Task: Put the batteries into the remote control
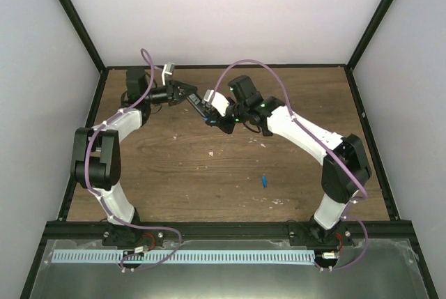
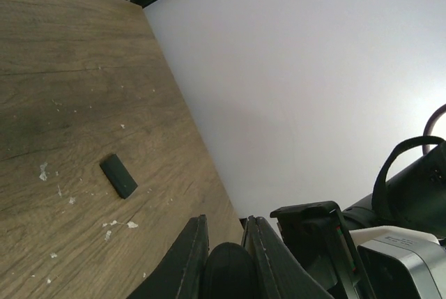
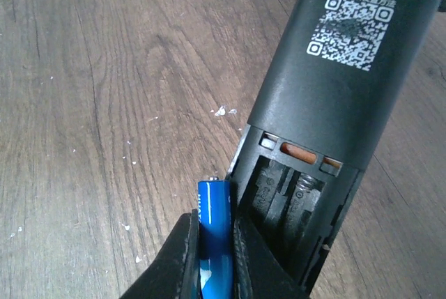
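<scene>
The remote control (image 1: 199, 106), a slim black bar, hangs above the table's far middle. My left gripper (image 1: 187, 94) is shut on its end, which shows as a rounded black shape (image 2: 228, 271) between the fingers. In the right wrist view the remote control (image 3: 334, 69) has its back up and its battery compartment (image 3: 300, 201) open and bare. My right gripper (image 3: 214, 219) is shut on a blue battery (image 3: 214, 233), which stands just outside the compartment's left wall. A second battery (image 1: 265, 180) lies on the wood, near the right arm.
A small black cover piece (image 2: 118, 175) lies flat on the wooden table (image 1: 174, 166) among pale specks of debris (image 2: 43, 171). White walls and black frame posts (image 1: 73, 17) close the table in at the back and sides.
</scene>
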Motion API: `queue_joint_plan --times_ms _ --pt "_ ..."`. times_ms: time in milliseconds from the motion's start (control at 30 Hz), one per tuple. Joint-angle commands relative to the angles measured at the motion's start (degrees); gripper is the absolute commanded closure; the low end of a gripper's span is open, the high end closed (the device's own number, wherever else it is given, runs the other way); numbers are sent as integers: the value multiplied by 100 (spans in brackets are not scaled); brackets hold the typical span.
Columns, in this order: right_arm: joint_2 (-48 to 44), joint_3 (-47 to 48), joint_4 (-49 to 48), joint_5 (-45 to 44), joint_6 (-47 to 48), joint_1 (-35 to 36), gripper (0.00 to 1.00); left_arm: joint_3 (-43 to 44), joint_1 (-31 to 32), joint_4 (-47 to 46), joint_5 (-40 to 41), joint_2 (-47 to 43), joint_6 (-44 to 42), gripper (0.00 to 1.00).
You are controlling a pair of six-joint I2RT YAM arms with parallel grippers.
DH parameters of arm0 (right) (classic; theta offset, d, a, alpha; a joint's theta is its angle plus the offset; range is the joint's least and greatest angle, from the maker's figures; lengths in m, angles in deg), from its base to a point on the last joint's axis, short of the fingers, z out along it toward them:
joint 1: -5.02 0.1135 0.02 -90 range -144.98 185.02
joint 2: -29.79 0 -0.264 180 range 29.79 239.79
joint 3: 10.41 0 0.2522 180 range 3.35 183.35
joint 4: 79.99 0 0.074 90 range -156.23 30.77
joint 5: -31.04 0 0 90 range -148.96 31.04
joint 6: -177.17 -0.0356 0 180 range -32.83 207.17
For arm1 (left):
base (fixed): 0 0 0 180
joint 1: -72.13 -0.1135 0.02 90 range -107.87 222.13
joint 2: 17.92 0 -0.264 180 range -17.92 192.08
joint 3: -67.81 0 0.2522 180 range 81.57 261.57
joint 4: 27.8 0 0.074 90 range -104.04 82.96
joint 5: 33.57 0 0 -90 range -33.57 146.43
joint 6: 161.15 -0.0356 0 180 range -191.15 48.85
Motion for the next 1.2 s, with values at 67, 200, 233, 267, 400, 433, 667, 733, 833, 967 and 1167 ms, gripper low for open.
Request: queue_joint_plan --times_ms 67,200,233,267,400,433,667,733,833,967,1167 --pt "-38 212 36 -253 18 14 94 106 11 -82 -113 -97 14 100" --pt "-280 137 -24 -363 -151 -87 95 -84 -111 -49 302 -172 -8 100" --pt "-369 77 -29 -317 -222 -164 95 -140 -200 -44 405 -197 3 100" --pt "-469 -13 -74 -282 -305 -252 95 -197 -249 -63 495 -223 20 100" --pt "-826 -604 -404 -324 -740 -648 95 -331 -532 -257 596 -299 157 100" --pt "-803 -713 -393 -349 -845 -772 95 -334 -569 -245 579 -306 146 100" --pt "-99 -973 -39 -1153 -1721 -893 96 -170 -666 44 497 -411 -17 100" --pt "77 -975 -21 -1253 -1935 -897 96 -115 -677 140 486 -399 -75 100" --pt "432 -873 101 -1441 -2058 -887 96 -77 -684 145 480 -372 -52 100" --pt "932 -621 447 -1778 -2054 -892 97 -45 -691 178 474 -354 -73 100" --pt "1307 -462 719 -2071 -2018 -890 96 -63 -699 203 486 -324 -100 100"
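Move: The right hand holds one blue battery at the remote, whose middle is some 5 cm ahead, 4 cm left and slightly above. Its goal, bare table, lies about 4 cm ahead, 12 cm right and 20 cm below. At table height too, the battery cover is about 11 cm ahead and 20 cm right, the other battery 10 cm back and 18 cm right. From the left hand, that bare table is roughly 5 cm back, 22 cm right, 25 cm down. Rightward out of the remote's reach, a little forward and barely rising, the right hand first carries the gripped battery clear, then sinks steeply some 17 cm towards bare table short of the battery cover, turning clockwise and tipping its fingers nearly straight down. Meanwhile the left hand, keeping its grip on the remote, draws it about 6 cm left and slightly forward, swinging a little counter-clockwise. ##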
